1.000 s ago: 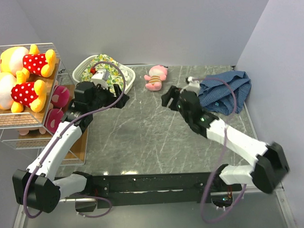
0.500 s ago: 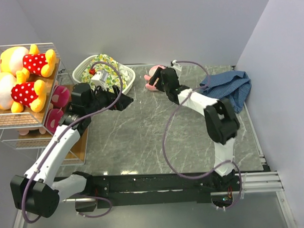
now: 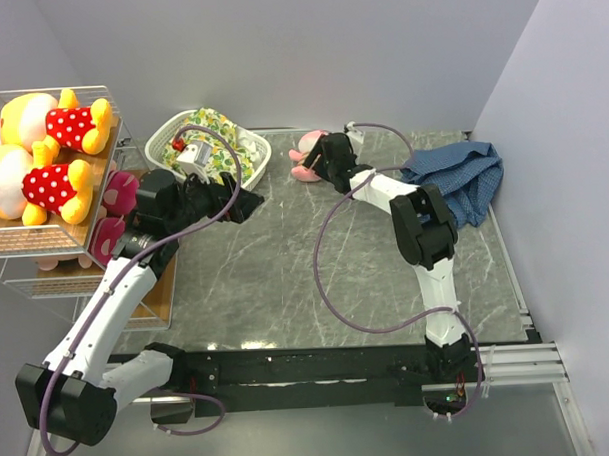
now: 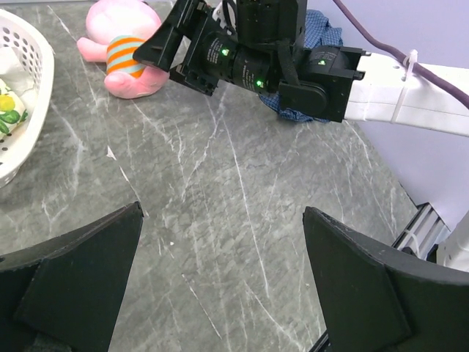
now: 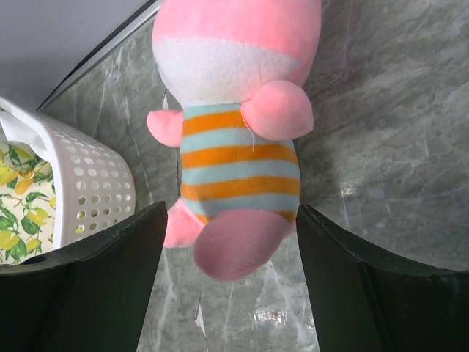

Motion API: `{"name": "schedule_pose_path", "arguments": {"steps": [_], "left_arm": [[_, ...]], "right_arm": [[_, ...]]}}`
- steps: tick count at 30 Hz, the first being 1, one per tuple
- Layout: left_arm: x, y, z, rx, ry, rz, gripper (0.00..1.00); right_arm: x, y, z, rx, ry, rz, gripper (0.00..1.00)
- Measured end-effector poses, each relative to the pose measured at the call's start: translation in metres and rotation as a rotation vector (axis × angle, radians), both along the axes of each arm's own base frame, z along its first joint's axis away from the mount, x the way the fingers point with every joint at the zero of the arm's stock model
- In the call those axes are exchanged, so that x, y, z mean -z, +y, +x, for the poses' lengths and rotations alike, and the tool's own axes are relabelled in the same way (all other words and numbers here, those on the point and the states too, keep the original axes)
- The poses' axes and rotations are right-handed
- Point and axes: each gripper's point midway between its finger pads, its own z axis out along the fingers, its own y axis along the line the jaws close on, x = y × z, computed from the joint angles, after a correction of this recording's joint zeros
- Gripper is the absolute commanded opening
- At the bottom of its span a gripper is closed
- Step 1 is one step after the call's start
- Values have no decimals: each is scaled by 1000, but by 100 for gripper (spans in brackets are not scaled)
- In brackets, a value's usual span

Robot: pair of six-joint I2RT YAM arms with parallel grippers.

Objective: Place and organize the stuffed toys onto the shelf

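Note:
A pink stuffed toy in an orange and blue striped shirt (image 3: 307, 156) lies on the table at the back; it also shows in the right wrist view (image 5: 238, 147) and the left wrist view (image 4: 123, 51). My right gripper (image 3: 319, 165) is open, its fingers either side of the toy's lower end (image 5: 233, 246), not closed on it. My left gripper (image 3: 246, 202) is open and empty over the bare table (image 4: 220, 220). Two yellow-orange bears in red dotted shirts (image 3: 36, 122) (image 3: 28, 188) lie on the shelf's top board (image 3: 45, 237). Pink toys (image 3: 115, 195) sit on the lower tier.
An oval white basket (image 3: 166, 133) with a green-yellow floral cloth (image 3: 217, 146) stands at the back left, next to the pink toy. A blue checked cloth (image 3: 453, 183) lies at the back right. Grey walls close the back and right sides.
My right arm has stretched far back and left, from beside the blue cloth to the pink striped toy. My left gripper has risen a little and turned slightly.

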Motion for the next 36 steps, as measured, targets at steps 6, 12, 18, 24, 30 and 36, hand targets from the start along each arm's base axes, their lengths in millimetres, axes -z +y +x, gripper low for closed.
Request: {"name": "schedule_pose_path", "arguments": {"steps": [6, 12, 18, 24, 30, 36], "left_arm": [[2, 2, -1, -6, -9, 10, 99], [2, 2, 0, -5, -12, 13, 98], [2, 2, 0, -1, -26, 23, 97], [4, 2, 0, 0, -25, 28, 96], [9, 2, 2, 5, -16, 35, 96], [12, -4, -2, 54, -17, 43, 93]], "right_arm": [[4, 5, -1, -46, 7, 10, 32], [11, 6, -9, -89, -4, 4, 1], [19, -2, -45, -158, 16, -18, 0], [9, -12, -106, -250, 20, -14, 0], [1, -8, -178, -368, 20, -13, 0], [2, 29, -254, -600, 36, 17, 0]]}}
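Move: For my right hand, the pink toy with the striped body lies foot-first between the open fingers, its middle about 7 cm ahead and 1 cm to the left, about 1 cm lower. The basket's middle is some 24 cm to the left and 5 cm ahead of that hand; the blue cloth is roughly 32 cm to its right and 5 cm back. From my left hand the toy lies about 30 cm ahead, 14 cm to the right and 22 cm below. I shut my right fingers fully on the toy's near foot, pinching it while the hand stays almost in place. Then I draw the toy back about 25 cm, away from the wall and the basket, dipping 2 cm and coming level again, speeding up and turning some 35 degrees counter-clockwise, towards the space in front of my left hand. ##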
